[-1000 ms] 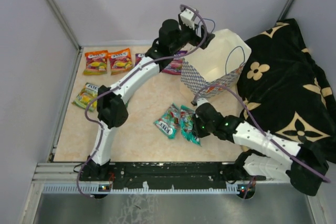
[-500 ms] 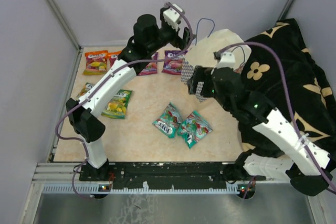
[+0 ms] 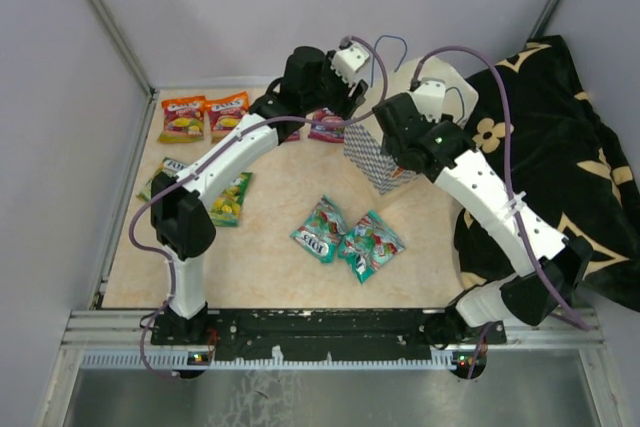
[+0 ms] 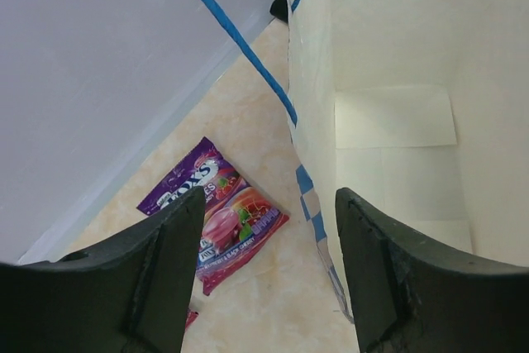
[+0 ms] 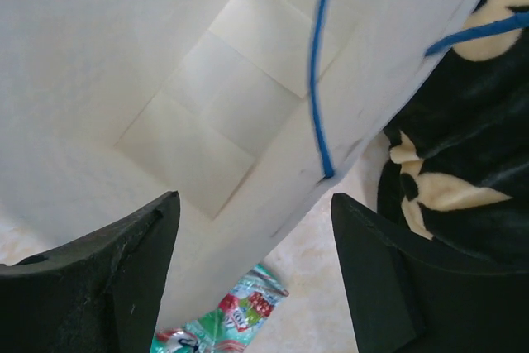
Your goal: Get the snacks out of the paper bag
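The paper bag (image 3: 375,159) stands at the back middle, with a checked side and a blue cord handle (image 4: 240,39). My left gripper (image 3: 360,92) is open over its left rim, one finger on each side of the wall (image 4: 307,163). My right gripper (image 3: 393,152) is also open, and its fingers straddle another bag wall (image 5: 273,196). The pale inside of the bag (image 5: 207,80) shows no packet. Snacks lie on the table: two orange (image 3: 205,116), two purple (image 4: 216,204), green ones (image 3: 228,197) and two teal (image 3: 345,237).
A black cloth with gold flowers (image 3: 545,167) is heaped at the right, touching the bag. Grey walls close in the back and left. A metal rail (image 3: 320,332) runs along the near edge.
My right gripper let go of a teal packet on the table, rose and moved back to the bag. My left gripper swung left, then returned to the bag's rim.
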Motion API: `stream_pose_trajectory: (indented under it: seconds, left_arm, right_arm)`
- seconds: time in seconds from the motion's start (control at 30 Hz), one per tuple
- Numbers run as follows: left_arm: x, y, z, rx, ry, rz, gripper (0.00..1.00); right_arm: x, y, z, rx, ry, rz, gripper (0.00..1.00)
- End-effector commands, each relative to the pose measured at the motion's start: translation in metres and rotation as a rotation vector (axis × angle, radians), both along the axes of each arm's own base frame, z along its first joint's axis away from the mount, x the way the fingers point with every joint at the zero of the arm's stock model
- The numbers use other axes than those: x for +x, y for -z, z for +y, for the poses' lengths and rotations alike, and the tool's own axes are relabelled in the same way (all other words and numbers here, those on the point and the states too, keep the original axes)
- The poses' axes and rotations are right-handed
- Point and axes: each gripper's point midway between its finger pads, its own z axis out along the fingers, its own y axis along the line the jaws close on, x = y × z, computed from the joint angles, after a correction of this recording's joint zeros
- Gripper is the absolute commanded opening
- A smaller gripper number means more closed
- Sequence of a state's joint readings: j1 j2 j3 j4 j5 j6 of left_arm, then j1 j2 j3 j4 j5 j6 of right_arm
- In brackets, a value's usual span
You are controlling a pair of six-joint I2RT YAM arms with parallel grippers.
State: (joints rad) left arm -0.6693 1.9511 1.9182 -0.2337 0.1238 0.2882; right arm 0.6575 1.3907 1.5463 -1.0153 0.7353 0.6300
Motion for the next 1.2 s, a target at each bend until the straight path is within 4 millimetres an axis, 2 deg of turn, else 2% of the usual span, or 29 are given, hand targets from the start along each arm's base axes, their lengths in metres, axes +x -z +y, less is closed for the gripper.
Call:
stream_pose_trajectory:
  seconds: [0.0, 0.1, 0.23, 0.37, 0.47, 0.6, 0.73, 0.83, 0.93, 1.0, 1.1, 1.13, 1.17]
  left_arm:
    - [0.007, -0.014, -0.005, -0.006, 0.027, -0.036, 0.68]
    - [0.004, -0.011, -0.008, -0.007, 0.051, -0.027, 0.59]
    - [-0.006, -0.011, -0.014, -0.055, 0.089, 0.008, 0.41]
    - [-0.018, -0.011, -0.024, -0.124, 0.130, 0.070, 0.33]
    - [-0.024, -0.010, -0.032, -0.162, 0.140, 0.112, 0.30]
    - [-0.028, -0.011, -0.042, -0.212, 0.109, 0.146, 0.23]
    - [-0.023, -0.015, -0.053, -0.327, 0.058, 0.179, 0.25]
    - [-0.018, -0.006, -0.061, -0.357, 0.028, 0.199, 0.28]
    - [-0.012, -0.008, -0.069, -0.383, 0.013, 0.202, 0.28]
    - [-0.012, -0.016, -0.076, -0.399, 0.010, 0.187, 0.28]
    - [-0.015, -0.029, -0.086, -0.416, 0.004, 0.159, 0.22]
    - [-0.017, -0.030, -0.088, -0.416, 0.001, 0.155, 0.18]
    - [-0.020, -0.032, -0.090, -0.418, -0.001, 0.153, 0.16]
  right_arm:
    - [0.012, 0.007, -0.022, -0.022, 0.074, -0.009, 0.72]
    - [0.018, 0.014, -0.030, -0.032, 0.094, -0.005, 0.65]
    - [0.029, 0.017, -0.042, -0.030, 0.095, -0.008, 0.51]
    - [0.043, 0.018, -0.054, -0.031, 0.077, -0.011, 0.30]
    - [0.053, 0.014, -0.058, -0.042, 0.033, -0.018, 0.21]
    - [0.069, 0.001, -0.059, -0.039, -0.051, -0.048, 0.17]
    - [0.089, -0.008, -0.061, -0.059, -0.141, -0.041, 0.16]
    - [0.109, -0.005, -0.055, -0.085, -0.258, -0.017, 0.15]
    - [0.125, -0.002, -0.061, -0.088, -0.309, 0.002, 0.12]
    - [0.134, -0.003, -0.067, -0.081, -0.336, 0.001, 0.11]
    - [0.140, -0.009, -0.059, -0.085, -0.438, -0.003, 0.09]
    - [0.144, 0.002, -0.055, -0.082, -0.465, 0.028, 0.09]
    - [0.145, 0.003, -0.052, -0.077, -0.485, 0.037, 0.10]
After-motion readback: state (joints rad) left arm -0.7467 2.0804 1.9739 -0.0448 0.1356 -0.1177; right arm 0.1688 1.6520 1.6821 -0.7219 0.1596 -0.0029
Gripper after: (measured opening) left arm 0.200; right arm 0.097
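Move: Just right of the left hand, about 2 cm off, the paper bag's left wall already stands between its open fingers; a purple snack pack lies about 5 cm ahead and 6 cm left on the table, some 29 cm below. From the right hand, the bag's near-right wall by the handle is about 3 cm ahead, 4 cm right and 4 cm lower; a green snack pack lies roughly 11 cm back, 8 cm left, 27 cm down. Closing in on opposite walls of the bag, both hands pinch its rim: the right slips about 6 cm right, slightly forward and down as it shuts, then swings the wall roughly 10 cm forward, turning counter-clockwise. The left shuts on its wall and carries on to the right, some 8 cm in all, rolling about 20 degrees left side down and tipping down a little. ##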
